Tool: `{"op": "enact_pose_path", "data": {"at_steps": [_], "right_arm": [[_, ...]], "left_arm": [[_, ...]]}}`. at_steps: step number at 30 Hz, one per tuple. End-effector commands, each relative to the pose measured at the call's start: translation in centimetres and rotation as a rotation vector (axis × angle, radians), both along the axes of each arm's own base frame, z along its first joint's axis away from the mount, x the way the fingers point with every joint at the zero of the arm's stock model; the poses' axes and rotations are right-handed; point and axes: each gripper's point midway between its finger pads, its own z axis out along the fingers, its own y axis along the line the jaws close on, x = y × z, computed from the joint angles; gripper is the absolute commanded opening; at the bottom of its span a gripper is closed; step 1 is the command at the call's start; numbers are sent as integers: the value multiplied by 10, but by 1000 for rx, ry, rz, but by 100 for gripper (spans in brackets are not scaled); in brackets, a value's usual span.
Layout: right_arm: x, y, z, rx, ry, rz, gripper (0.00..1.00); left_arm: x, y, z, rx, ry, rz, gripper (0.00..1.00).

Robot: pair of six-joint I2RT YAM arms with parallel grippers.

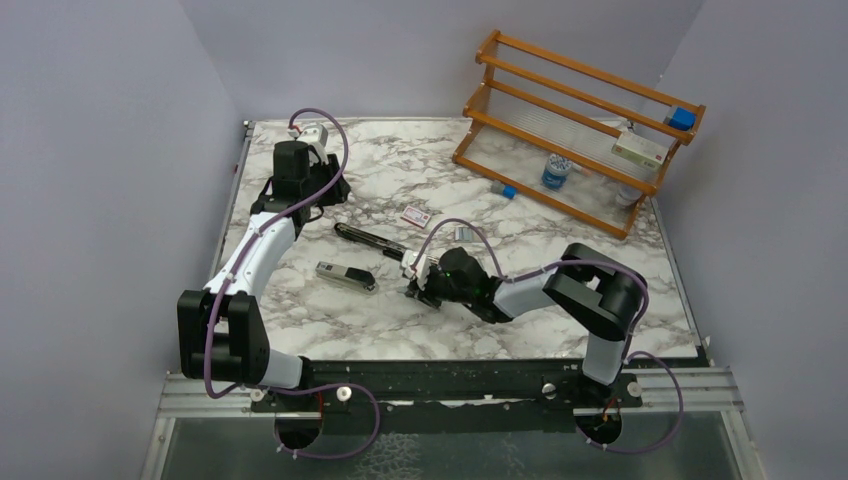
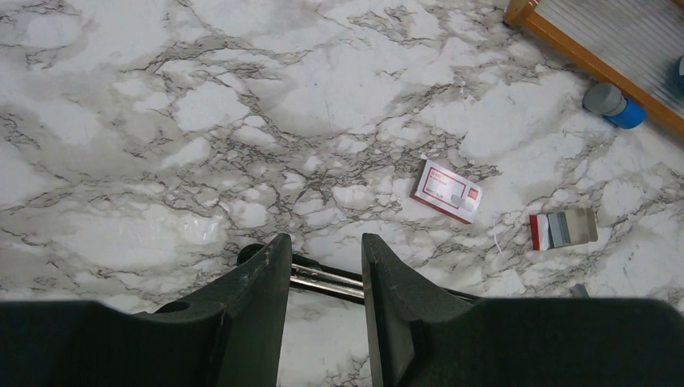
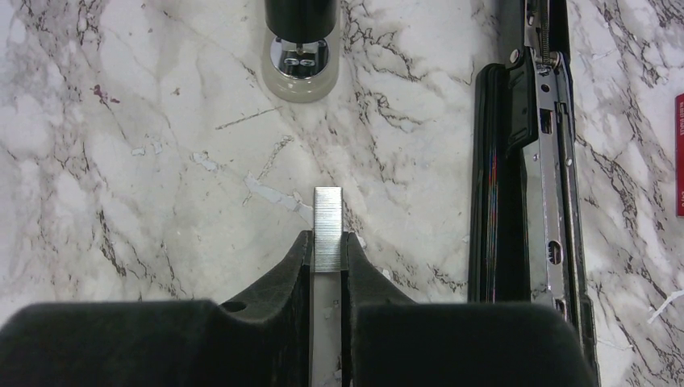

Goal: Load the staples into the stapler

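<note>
The stapler (image 1: 372, 240) lies opened flat mid-table, its silver channel (image 3: 552, 173) facing up along the right of the right wrist view. My right gripper (image 3: 327, 235) is shut on a short silver strip of staples (image 3: 328, 218) just left of the channel, low over the marble; it also shows in the top view (image 1: 411, 277). The pink-red staple box (image 2: 448, 191) lies beyond the stapler (image 1: 416, 215). My left gripper (image 2: 324, 239) hovers open over the stapler's far end, with the metal rail (image 2: 327, 278) showing through the gap and nothing between the fingers.
A second black-and-chrome stapler-like object (image 1: 345, 275) lies left of my right gripper, its end (image 3: 298, 48) ahead of the strip. An opened box sleeve (image 2: 562, 228) rests near the box. A wooden rack (image 1: 580, 110) with a bottle (image 1: 555, 172) stands back right.
</note>
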Motion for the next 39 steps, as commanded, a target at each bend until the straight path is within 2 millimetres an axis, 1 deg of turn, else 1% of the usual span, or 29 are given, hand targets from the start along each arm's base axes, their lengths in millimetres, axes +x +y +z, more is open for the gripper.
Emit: {"op": "enact_pose_path", "data": {"at_steps": [1, 2, 4, 6, 7, 9, 10, 12, 13, 16, 17, 20, 22, 24, 29, 32, 36, 39], "right_arm": [[-23, -28, -34, -131, 112, -3, 9], [-20, -23, -21, -92, 109, -18, 9], [-14, -11, 11, -7, 102, -36, 7], [-7, 2, 44, 42, 84, -30, 4], [-4, 6, 59, 58, 68, -28, 1], [6, 10, 89, 88, 12, -39, 1], [11, 9, 103, 101, -15, -45, 1], [14, 6, 124, 123, -51, -33, 1], [18, 1, 132, 128, -69, -50, 1], [36, -17, 152, 118, -43, -173, 1], [38, -24, 154, 93, -11, -181, 1], [43, -35, 169, 104, 50, -131, 1], [50, -40, 171, 83, 72, -111, 1], [52, -40, 167, 50, 89, -95, 1], [57, -31, 156, 4, 128, -73, 1], [68, -30, 148, -14, 128, -117, 1], [84, -34, 137, -31, 113, -204, 1], [95, -41, 142, -13, 59, -269, 1]], "left_arm": [[4, 0, 14, -16, -42, -6, 41], [4, 0, 15, -18, -44, -5, 41], [3, 1, 16, -22, -45, -2, 41], [2, 3, 18, -20, -52, 11, 41], [2, 5, 19, -19, -55, 22, 41], [0, 7, 23, -23, -63, 36, 41], [-1, 7, 24, -28, -65, 42, 41], [-2, 7, 25, -45, -61, 59, 41], [-3, 6, 25, -59, -56, 66, 41], [-6, 0, 20, -123, -27, 76, 41], [-7, -2, 16, -142, -15, 80, 41], [-7, -3, 8, -166, 17, 102, 41], [-3, -2, 4, -159, 44, 113, 41], [2, 0, 2, -143, 67, 111, 41], [12, 7, -3, -114, 84, 143, 41], [12, 14, -15, -112, 111, 185, 41], [9, 14, -33, -135, 135, 207, 41], [9, 13, -43, -138, 159, 208, 41]]}}
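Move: The right hand, down at table level, already has the staple strip pinched in its fingertips. The open black stapler's middle lies about 10 cm ahead and 4 cm left, running from far left to near right. The closed grey stapler is 13 cm left and 4 ahead, the white-and-red staple box 18 cm ahead and 1 right. From the left hand, the black stapler's middle is some 7 cm back, 10 right and 17 below. Keeping its pinch on the staple strip, the right hand lifts steeply by about 18 cm, carrying on forward and a little to the right, then sinks some 5 cm, to end about 8 cm farther forward with the strip above the right-hand half of the open black stapler, the wrist turned some 10 degrees clockwise. Meanwhile the left hand, empty and part-open, rises slightly and then sinks to about 3 cm below its start over the stapler's left end, tipping down and turning slightly counter-clockwise. ##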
